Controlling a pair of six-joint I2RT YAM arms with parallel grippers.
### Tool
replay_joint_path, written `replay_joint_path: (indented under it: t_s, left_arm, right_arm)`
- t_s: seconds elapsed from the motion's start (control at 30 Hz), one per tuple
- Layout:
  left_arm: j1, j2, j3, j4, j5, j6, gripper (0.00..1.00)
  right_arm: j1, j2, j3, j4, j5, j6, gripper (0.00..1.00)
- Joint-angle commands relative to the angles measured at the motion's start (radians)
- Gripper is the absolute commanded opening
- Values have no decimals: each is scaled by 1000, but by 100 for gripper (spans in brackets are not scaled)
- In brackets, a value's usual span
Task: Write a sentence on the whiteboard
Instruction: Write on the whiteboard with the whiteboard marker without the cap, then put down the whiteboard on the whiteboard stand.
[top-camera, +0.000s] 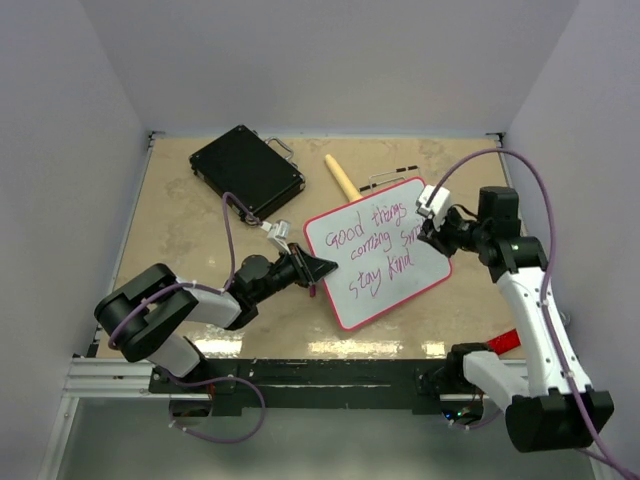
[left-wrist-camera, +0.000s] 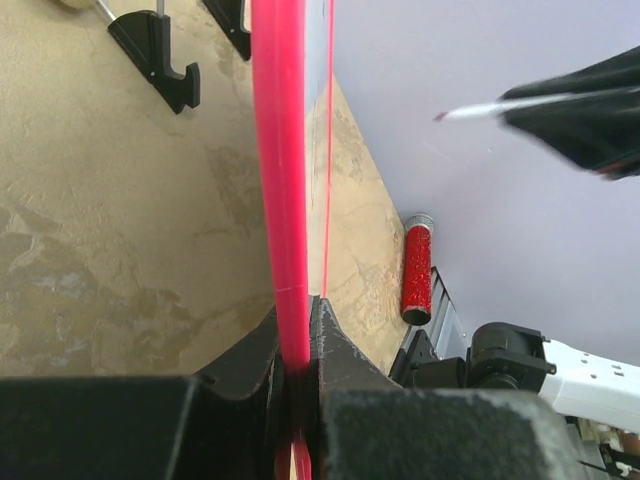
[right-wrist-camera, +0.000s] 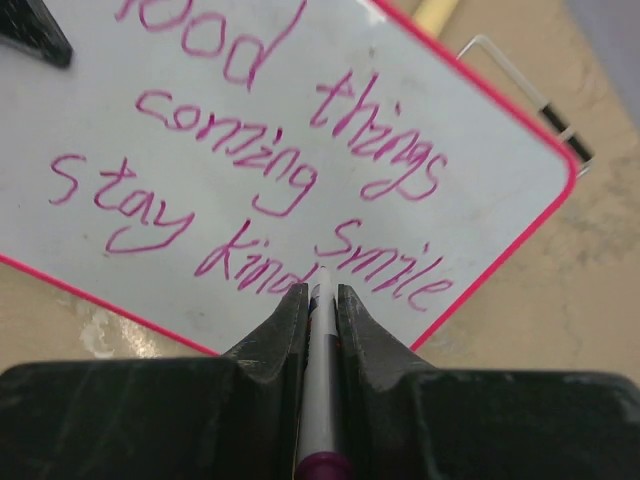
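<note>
The whiteboard (top-camera: 425, 262) is held tilted over the table with its red-pink rim all round. On it is the sentence (top-camera: 372, 250) in pink-purple, "Good things coming smile stay kind" (right-wrist-camera: 270, 170). My left gripper (top-camera: 318, 272) is shut on the board's left rim (left-wrist-camera: 280, 150), its fingertips (left-wrist-camera: 298, 330) pinching the red edge. Over the board's right side, my right gripper (top-camera: 432, 232) is shut on a white marker (right-wrist-camera: 320, 380) with a purple end. The marker's tip points just past "kind". In the left wrist view the tip (left-wrist-camera: 470, 112) stands off the board's surface.
A black hard case (top-camera: 246, 170) lies at the back left, a wooden stick (top-camera: 341, 177) behind the board. A red glittery tube (left-wrist-camera: 416, 270) lies near the table's front right edge. A wire stand with black feet shows at the board's back.
</note>
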Motion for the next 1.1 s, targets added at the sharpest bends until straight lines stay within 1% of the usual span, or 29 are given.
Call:
replay_joint_path:
  t_s: [0.0, 0.03, 0.1, 0.17, 0.23, 0.27, 0.4, 0.67, 0.87, 1.07]
  left_arm:
    - [-4, -58, 73, -69, 44, 145, 0]
    - [0, -67, 87, -94, 47, 175, 0]
    - [11, -91, 132, -157, 79, 208, 0]
    - [26, -105, 167, -216, 128, 248, 0]
    - [49, -113, 224, -265, 151, 284, 0]
    - [57, -122, 263, -319, 162, 295, 0]
    - [101, -133, 363, -431, 209, 350, 0]
    - [180, -110, 524, -516, 353, 380, 0]
    - [232, -59, 642, -534, 430, 371, 0]
    - [299, -7, 748, -539, 465, 348, 0]
  right_arm:
    - [-17, -81, 101, 4, -127, 71, 0]
    - [-34, -93, 95, 12, -166, 86, 0]
    - [-107, -130, 89, 18, -225, 91, 0]
    - [-167, -156, 85, 14, -314, 92, 0]
    - [-203, -168, 95, -11, -386, 76, 0]
    - [-230, -173, 101, -23, -406, 66, 0]
    - [-264, -187, 145, -109, -484, 5, 0]
    - [-269, -203, 167, -175, -518, -41, 0]
    - [-269, -199, 168, -186, -527, -55, 0]
    - [-269, -190, 162, -184, -523, -59, 0]
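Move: In the left fingers, pinched by its left edge, the whiteboard has its middle about 4 cm ahead, 10 cm right and 2 cm below that hand; the metal stand lies some 25 cm ahead, 13 cm right, and the microphone 25 cm ahead, 3 cm right, both about 13 cm lower. From the right hand, holding the uncapped marker already clear, the board's middle is about level ahead, 10 cm left and 9 cm below. Lifting the finished whiteboard to show it, the left hand keeps its pinch on the left edge, goes up about 10 cm, then forward as far while still rising, towards the stand, tipping its fingers up and turning slightly clockwise. Meanwhile the right hand, still gripping the marker, rises about 10 cm and then draws back away from the board, rolling its left side up. ##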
